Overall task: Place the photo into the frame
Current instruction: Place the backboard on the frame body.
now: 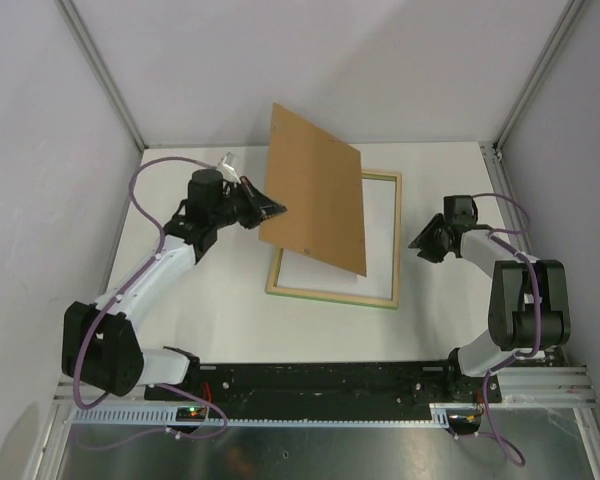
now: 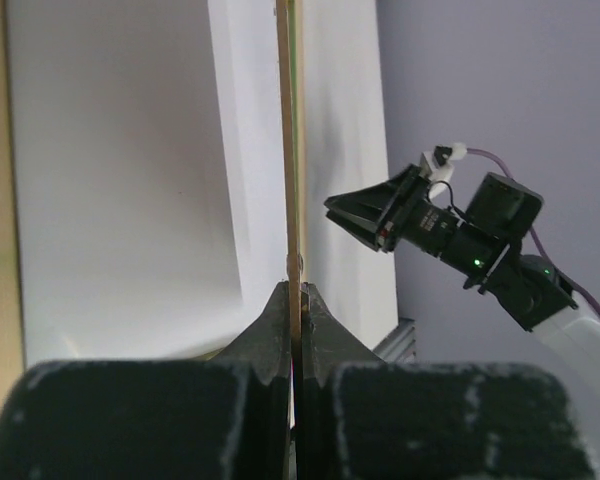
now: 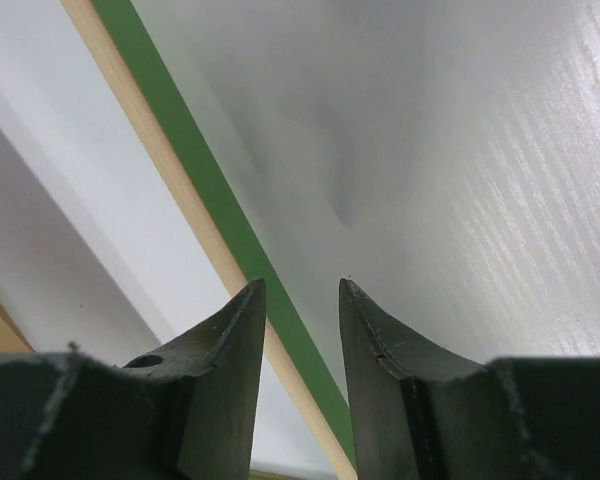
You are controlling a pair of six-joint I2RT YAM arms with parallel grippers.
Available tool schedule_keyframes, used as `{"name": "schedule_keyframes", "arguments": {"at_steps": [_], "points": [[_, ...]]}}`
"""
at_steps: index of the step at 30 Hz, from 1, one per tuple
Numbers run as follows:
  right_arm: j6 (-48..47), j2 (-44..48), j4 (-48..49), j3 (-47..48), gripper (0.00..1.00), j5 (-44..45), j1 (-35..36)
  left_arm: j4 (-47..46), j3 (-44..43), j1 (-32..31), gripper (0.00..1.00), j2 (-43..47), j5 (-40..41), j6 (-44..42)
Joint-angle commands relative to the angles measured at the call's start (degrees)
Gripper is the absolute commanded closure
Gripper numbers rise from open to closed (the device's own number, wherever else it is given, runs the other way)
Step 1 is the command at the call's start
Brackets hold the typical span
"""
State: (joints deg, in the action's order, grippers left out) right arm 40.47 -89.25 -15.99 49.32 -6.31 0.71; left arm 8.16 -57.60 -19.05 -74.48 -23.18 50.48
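The frame (image 1: 384, 300) lies flat mid-table, pale wood up with green sides; its rail (image 3: 170, 125) runs under my right gripper. A brown backing board (image 1: 315, 195) hangs tilted above the frame's left half, and my left gripper (image 1: 275, 210) is shut on its left edge. The left wrist view shows the board edge-on (image 2: 282, 150) between the closed tips (image 2: 296, 290). My right gripper (image 1: 417, 245) stands open and empty just right of the frame (image 3: 302, 290). The photo's print does not show. A white sheet (image 1: 320, 275) lies inside the frame, partly under the board.
White table (image 1: 435, 310) with grey enclosure walls and metal corner posts (image 1: 100, 70) around it. A black rail with the arm bases (image 1: 320, 380) runs along the near edge. The right arm's gripper (image 2: 365, 210) appears in the left wrist view.
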Motion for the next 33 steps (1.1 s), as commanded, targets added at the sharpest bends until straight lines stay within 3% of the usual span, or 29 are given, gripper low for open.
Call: {"name": "schedule_keyframes", "arguments": {"at_steps": [1,13,33], "points": [[-1.0,0.5,1.8,-0.2,0.60,-3.0,-1.5,-17.5,1.8,1.1,1.00,-1.1,-10.9,5.1],[-0.9,-1.8,2.9,1.0,0.60,-4.2,-2.2,-26.3,6.9,1.4,1.00,-6.3,-16.6,5.5],[-1.0,-3.7,2.8,2.2,0.60,-4.3,-1.5,-36.4,12.3,1.5,1.00,-12.2,-16.3,7.4]]}}
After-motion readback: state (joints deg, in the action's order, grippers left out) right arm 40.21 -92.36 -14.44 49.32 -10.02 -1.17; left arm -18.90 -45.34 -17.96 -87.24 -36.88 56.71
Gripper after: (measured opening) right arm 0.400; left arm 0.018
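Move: The frame body lies under the backboard, which I hold by its left edge and which slopes down to my right. The frame's middle is about 12 cm right of my left hand, 7 cm ahead and some 22 cm below. At that depth, the frame's right rail is about 25 cm right and 4 ahead, and its near rail about 11 right and 10 back. From my right hand, the frame's middle is roughly 18 cm left, 5 ahead and 4 below. I keep the backboard's left edge pinched and lower my left hand steadily about 7 cm towards the frame body, shifting some 3 cm right in the first half. Early on I also turn the hand about 10 degrees clockwise and roll its left side down about as much, bringing the board flatter and its free edge towards the right rail. ##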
